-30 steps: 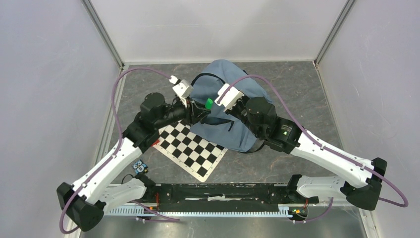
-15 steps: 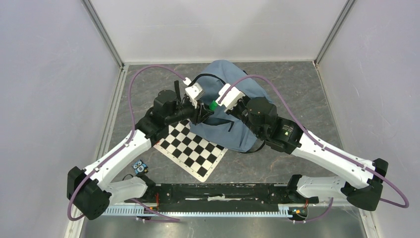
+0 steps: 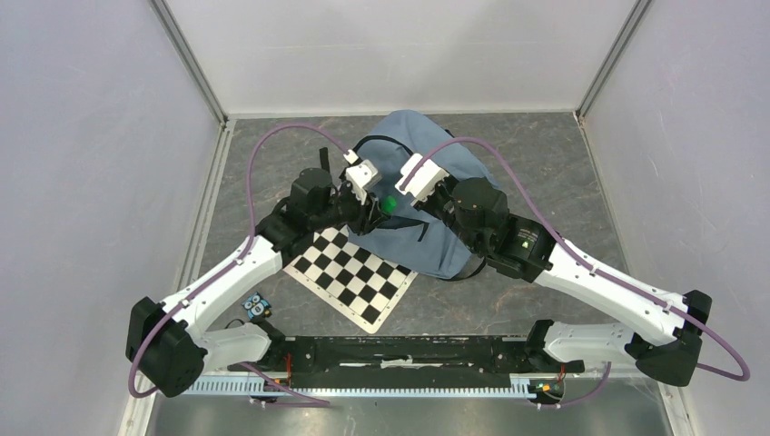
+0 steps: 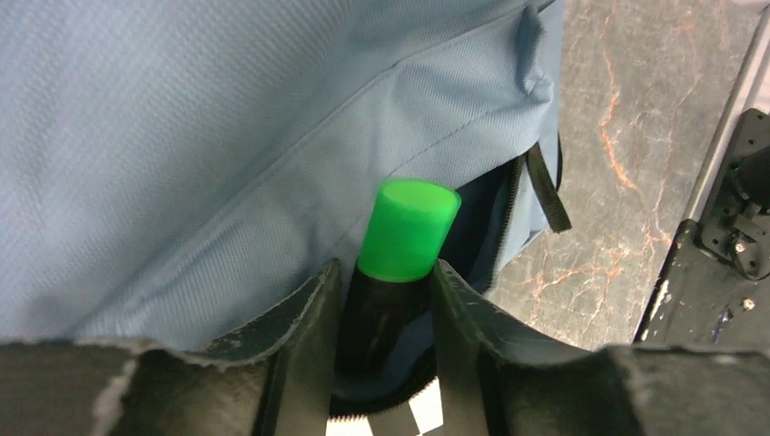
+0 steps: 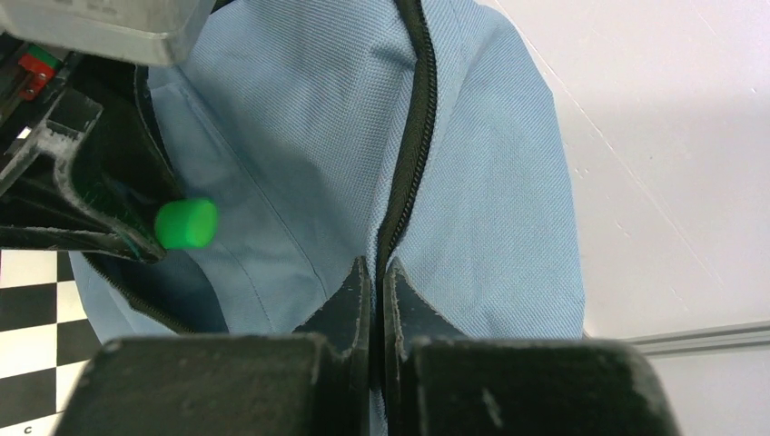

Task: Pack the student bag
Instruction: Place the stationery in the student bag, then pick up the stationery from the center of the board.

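The student bag (image 3: 454, 168), grey-blue with black zips, lies at the back middle of the table. My left gripper (image 3: 372, 211) is opening around a black marker with a green cap (image 3: 389, 203). In the left wrist view the marker (image 4: 406, 232) points into the dark open pocket (image 4: 486, 227) at the bag's edge (image 4: 227, 136). My right gripper (image 3: 410, 194) is shut on the bag's fabric at a black zip line (image 5: 409, 136), holding it up. The right wrist view shows the green cap (image 5: 186, 223) at the pocket mouth, left of my shut right gripper (image 5: 376, 272).
A black-and-white checkerboard (image 3: 350, 272) lies partly under the bag's near edge. A small blue item (image 3: 257, 306) sits by the left arm's base. Grey walls close in the table on three sides. The right arm's black body (image 4: 717, 254) is close to the pocket.
My left gripper has moved down with the marker, bringing the green cap lower at the pocket opening. The right arm has held still.
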### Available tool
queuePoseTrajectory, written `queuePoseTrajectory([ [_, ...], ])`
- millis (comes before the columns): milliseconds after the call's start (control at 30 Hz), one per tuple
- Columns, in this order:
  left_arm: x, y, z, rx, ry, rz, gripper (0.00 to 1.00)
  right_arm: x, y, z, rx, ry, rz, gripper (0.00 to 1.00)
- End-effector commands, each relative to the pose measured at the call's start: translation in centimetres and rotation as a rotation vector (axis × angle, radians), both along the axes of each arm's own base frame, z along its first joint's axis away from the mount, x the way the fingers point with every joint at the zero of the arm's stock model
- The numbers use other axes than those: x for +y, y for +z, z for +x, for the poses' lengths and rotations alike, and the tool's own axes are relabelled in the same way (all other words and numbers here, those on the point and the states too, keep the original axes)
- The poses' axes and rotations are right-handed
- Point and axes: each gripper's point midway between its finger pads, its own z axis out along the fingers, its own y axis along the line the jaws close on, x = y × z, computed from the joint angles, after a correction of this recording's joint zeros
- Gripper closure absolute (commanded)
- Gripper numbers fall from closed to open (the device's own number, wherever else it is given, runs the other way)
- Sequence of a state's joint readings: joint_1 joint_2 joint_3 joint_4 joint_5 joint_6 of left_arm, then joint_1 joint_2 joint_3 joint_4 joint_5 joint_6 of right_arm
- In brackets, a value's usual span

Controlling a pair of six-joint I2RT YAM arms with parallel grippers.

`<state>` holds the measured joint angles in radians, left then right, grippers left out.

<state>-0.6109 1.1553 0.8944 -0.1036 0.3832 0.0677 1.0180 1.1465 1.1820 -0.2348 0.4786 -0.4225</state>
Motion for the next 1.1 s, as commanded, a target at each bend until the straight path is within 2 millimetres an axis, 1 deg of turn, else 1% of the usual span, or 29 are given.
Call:
queuePoseTrajectory([
  [0,0.8,0.0,-0.3,-0.009,0.019,0.034,0.42,0.8,4.1,-0.5,-0.049,0.043,0.126,1.00],
  [33,0.9,0.4,-0.3,-0.010,0.026,0.027,0.32,0.8,4.1,-0.5,-0.048,0.043,0.127,1.00],
  [67,1.0,0.7,-0.3,-0.011,0.037,0.020,0.24,0.8,4.1,-0.5,-0.049,0.042,0.127,1.00],
  [133,1.4,1.4,-0.3,-0.016,0.065,0.010,0.12,0.8,4.1,-0.5,-0.049,0.042,0.130,1.00],
  [233,2.8,2.6,0.1,-0.037,0.160,-0.018,0.01,0.7,4.1,-0.6,-0.050,0.042,0.134,1.00],
  [300,3.7,3.1,0.1,-0.062,0.207,-0.030,0.00,0.7,4.2,-0.6,-0.050,0.042,0.135,0.99],
  [367,4.9,3.3,0.3,-0.033,0.288,-0.038,0.00,0.8,4.2,-0.6,-0.050,0.045,0.135,0.99],
  [433,6.8,2.9,1.0,0.014,0.401,-0.038,0.00,0.8,4.2,-0.6,-0.049,0.044,0.134,0.99],
  [500,9.0,1.7,1.7,0.093,0.529,-0.063,0.00,0.8,4.2,-0.6,-0.049,0.045,0.134,0.99],
  [533,10.4,1.0,2.1,0.133,0.591,-0.077,0.00,0.9,4.3,-0.6,-0.048,0.050,0.136,0.99],
  [633,16.0,-2.2,3.2,0.292,0.845,-0.154,0.00,1.2,4.6,-0.8,-0.044,0.063,0.149,0.99],
  [667,17.6,-3.5,3.2,0.341,0.915,-0.179,0.00,1.2,4.8,-0.8,-0.044,0.067,0.155,0.99],
  [733,21.6,-5.7,3.1,0.422,1.086,-0.212,0.00,1.1,4.9,-0.8,-0.043,0.066,0.156,0.99],
  [800,26.2,-7.7,2.4,0.451,1.285,-0.189,0.00,1.1,4.9,-0.8,-0.040,0.063,0.151,0.99],
  [867,31.6,-9.6,0.8,0.487,1.556,-0.188,0.00,1.1,4.9,-0.7,-0.039,0.056,0.145,0.99],
  [933,34.9,-10.6,-0.5,0.530,1.707,-0.231,0.00,1.0,5.0,-0.7,-0.035,0.052,0.141,0.99],
  [1000,37.5,-11.7,-1.8,0.550,1.840,-0.254,0.00,1.2,5.1,-0.7,-0.035,0.058,0.140,0.99],
  [1067,39.3,-12.6,-3.1,0.564,1.938,-0.239,0.00,1.4,5.3,-0.7,-0.032,0.064,0.137,0.99],
])
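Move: The left hand holds the green-capped marker over the bag's front pocket, whose middle is about 3 cm to its right and 5 cm below. The purple marker lies on the table roughly 38 cm left, 5 cm nearer the base and 21 cm below; the red block is about 32 cm left, 3 cm back, also 21 cm down. From the right hand the pocket is some 8 cm left, 1 cm back and 16 cm below. The left fingers let go of the green-capped marker in the pocket, opening from about a third to full, and the hand lifts clear by about 3 cm. It then sweeps fast leftward, some 35 cm in all, towards the purple marker and red block, sinking and turning nearly 100 degrees counter-clockwise while tipping down. The right hand keeps its pinch on the bag's zipped edge, nearly still. ##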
